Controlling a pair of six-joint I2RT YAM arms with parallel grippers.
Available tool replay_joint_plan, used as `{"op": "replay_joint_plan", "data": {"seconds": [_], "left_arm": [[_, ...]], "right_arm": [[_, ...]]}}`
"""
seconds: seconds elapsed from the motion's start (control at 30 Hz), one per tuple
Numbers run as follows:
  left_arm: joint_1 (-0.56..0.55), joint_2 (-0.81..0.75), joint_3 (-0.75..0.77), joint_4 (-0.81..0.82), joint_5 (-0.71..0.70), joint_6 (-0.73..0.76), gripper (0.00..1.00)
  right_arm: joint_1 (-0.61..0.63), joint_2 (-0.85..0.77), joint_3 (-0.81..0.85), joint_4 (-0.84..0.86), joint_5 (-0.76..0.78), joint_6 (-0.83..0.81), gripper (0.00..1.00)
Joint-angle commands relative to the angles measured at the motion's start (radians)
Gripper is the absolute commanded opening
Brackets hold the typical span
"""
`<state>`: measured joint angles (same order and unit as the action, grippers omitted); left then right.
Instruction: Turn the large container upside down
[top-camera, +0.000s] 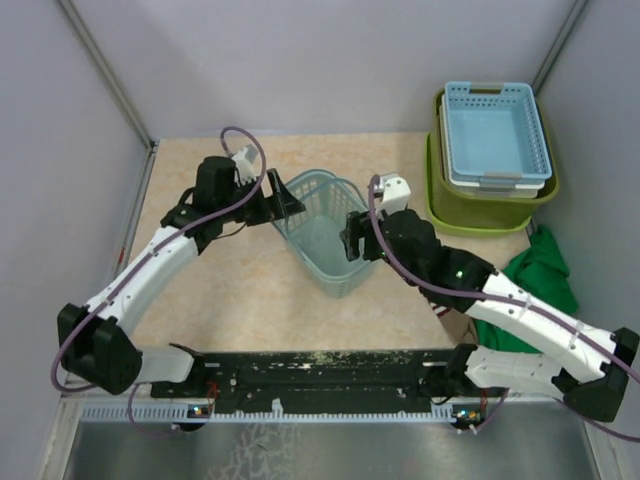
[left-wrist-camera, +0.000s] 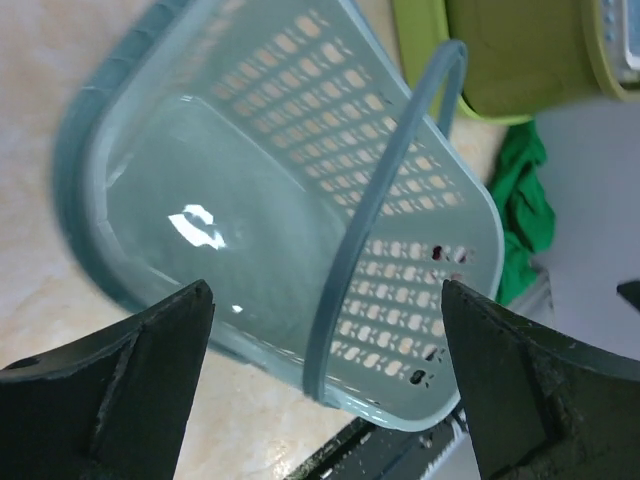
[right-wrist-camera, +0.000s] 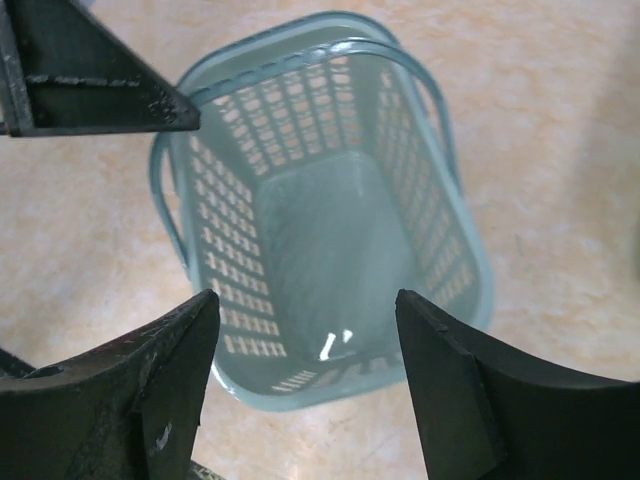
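Note:
A lime-green smooth-walled tub stands upright at the back right with a white and a light-blue basket nested inside it; its wall also shows in the left wrist view (left-wrist-camera: 500, 60). Both arms are at the large container, a teal perforated basket (top-camera: 325, 235) in the middle of the table. My left gripper (top-camera: 285, 205) is open at that basket's left rim, with the basket's thin handle (left-wrist-camera: 370, 230) seen between its jaws. My right gripper (top-camera: 352, 240) is open at the basket's right side, above its open top (right-wrist-camera: 330, 210), holding nothing.
A green cloth (top-camera: 540, 275) lies crumpled to the right of the right arm, in front of the tub. The left arm's dark finger (right-wrist-camera: 90, 70) reaches into the right wrist view at top left. Grey walls close in the table on the left, back and right.

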<state>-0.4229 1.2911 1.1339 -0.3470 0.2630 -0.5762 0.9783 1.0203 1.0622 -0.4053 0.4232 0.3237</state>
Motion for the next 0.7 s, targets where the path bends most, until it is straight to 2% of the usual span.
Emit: {"op": "replay_joint_plan", "data": {"seconds": [0.0, 0.17, 0.27, 0.4, 0.5, 0.6, 0.67], "left_arm": [[0.003, 0.069, 0.033, 0.144, 0.365, 0.049, 0.99], [-0.073, 0.089, 0.044, 0.274, 0.676, 0.032, 0.99], [-0.195, 0.081, 0.051, 0.290, 0.734, 0.084, 0.99], [-0.319, 0.104, 0.086, 0.128, 0.657, 0.229, 1.00], [-0.321, 0.088, 0.147, 0.020, 0.519, 0.282, 1.00], [-0.314, 0.009, 0.185, 0.000, 0.359, 0.295, 1.00], [-0.289, -0.037, 0.188, -0.007, 0.306, 0.291, 1.00]], "right_arm": [[-0.036, -0.100, 0.085, -0.165, 0.176, 0.088, 0.72], [-0.096, -0.232, 0.100, -0.238, 0.310, 0.131, 0.72], [-0.100, -0.307, 0.109, -0.258, 0.415, 0.131, 0.73], [-0.101, -0.369, 0.133, -0.227, 0.453, 0.065, 0.74], [-0.101, -0.363, 0.163, -0.228, 0.435, 0.007, 0.74], [-0.101, -0.328, 0.174, -0.226, 0.360, -0.039, 0.75], [-0.101, -0.301, 0.165, -0.224, 0.290, -0.054, 0.75]]}}
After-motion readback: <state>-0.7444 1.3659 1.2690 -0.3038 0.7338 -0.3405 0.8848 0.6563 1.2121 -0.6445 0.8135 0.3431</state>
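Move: The large container stands open side up, its middle about 9 cm right of the left hand, 6 cm back and 16 cm below; its raised handle shows between the left fingers. From the right hand that middle is about 6 cm left, 3 cm ahead and 20 cm down. The green tub lies some 28 cm ahead and 39 cm right of the right hand. Left hand, open, swings 20 cm back-right over the container, turning clockwise; right withdraws 17 cm right, rising 11. ##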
